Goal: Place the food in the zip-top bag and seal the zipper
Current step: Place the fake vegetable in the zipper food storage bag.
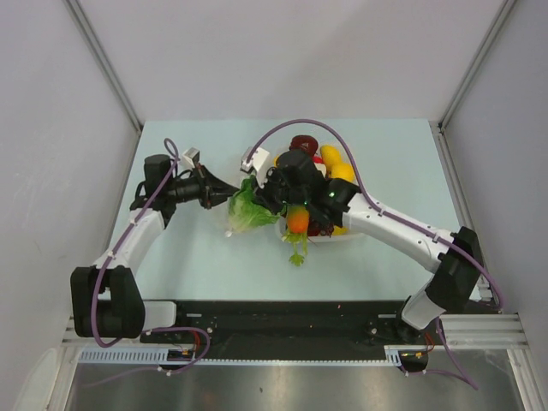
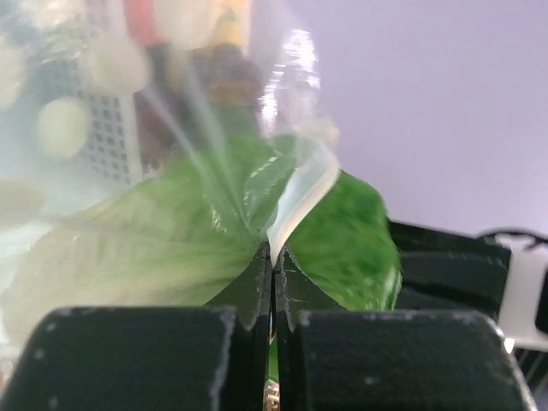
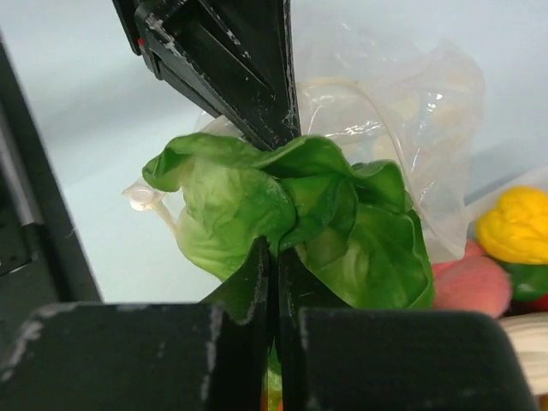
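The green-white lettuce head (image 1: 248, 211) hangs between both grippers at the table's middle. My left gripper (image 1: 229, 196) is shut on the edge of the clear, white-dotted zip-top bag (image 2: 282, 111). A pale folded strip of the bag's rim, the zipper (image 2: 301, 190), rises from its closed fingertips (image 2: 274, 250). The lettuce (image 2: 154, 244) shows green through the film. My right gripper (image 3: 276, 250) is shut on a lettuce leaf (image 3: 342, 231), and the bag (image 3: 402, 111) billows behind it. The left gripper's fingers (image 3: 231, 68) come in nearly level from the left.
An orange carrot (image 1: 297, 221) lies just under my right wrist. Beside it a white tray (image 1: 347, 235) holds yellow fruits (image 1: 336, 164), dark and red pieces. A yellow fruit (image 3: 514, 224) and a pink one (image 3: 467, 284) sit to the right in the right wrist view.
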Robot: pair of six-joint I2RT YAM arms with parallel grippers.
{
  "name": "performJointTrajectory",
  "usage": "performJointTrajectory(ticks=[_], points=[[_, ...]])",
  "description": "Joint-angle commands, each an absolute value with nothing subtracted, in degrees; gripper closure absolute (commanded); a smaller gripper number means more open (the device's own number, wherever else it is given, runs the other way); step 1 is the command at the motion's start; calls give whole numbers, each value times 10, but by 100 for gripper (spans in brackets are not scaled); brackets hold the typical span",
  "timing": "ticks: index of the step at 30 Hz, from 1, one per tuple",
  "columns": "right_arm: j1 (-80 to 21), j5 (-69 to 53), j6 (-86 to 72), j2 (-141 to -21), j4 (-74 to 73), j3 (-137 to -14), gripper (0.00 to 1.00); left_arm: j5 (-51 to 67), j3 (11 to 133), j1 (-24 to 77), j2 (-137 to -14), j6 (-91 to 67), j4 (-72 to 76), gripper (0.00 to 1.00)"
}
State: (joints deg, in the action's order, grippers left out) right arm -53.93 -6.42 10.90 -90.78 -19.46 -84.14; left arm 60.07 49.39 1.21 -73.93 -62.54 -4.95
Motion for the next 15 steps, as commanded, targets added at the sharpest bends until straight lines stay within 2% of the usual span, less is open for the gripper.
performJointTrajectory(ticks=[1, 4, 7, 13, 14, 15], points=[[-502, -231, 69, -911, -201, -866, 100, 635, 491, 29, -732, -657, -3, 100], [-494, -236, 87, -906, -194, -867, 96, 644, 490, 29, -737, -663, 17, 100], [-488, -238, 110, -905, -208, -875, 83, 663, 489, 28, -740, -669, 44, 100], [-470, -244, 112, -907, -216, -876, 33, 694, 488, 28, -743, -684, 76, 100], [-465, -241, 110, -908, -215, -876, 18, 697, 488, 28, -739, -686, 77, 100], [-464, -237, 109, -909, -214, -876, 13, 698, 486, 28, -737, -688, 81, 100]])
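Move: The right hand has the leafy end of the lettuce, whose middle lies about 3 cm to its left, 2 cm back and 5 cm below, already partly in the bag. The bag's middle is some 8 cm to its left, 1 cm back and 8 cm below; the carrot lies about 9 cm right, 5 cm back and 8 cm below. From the left hand, pinching the bag's rim, the lettuce is about 4 cm right, 5 cm back and 5 cm below. Right fingers open wide on the lettuce, nearly in place, while the left raises the bag's pinched rim about 2 cm. ##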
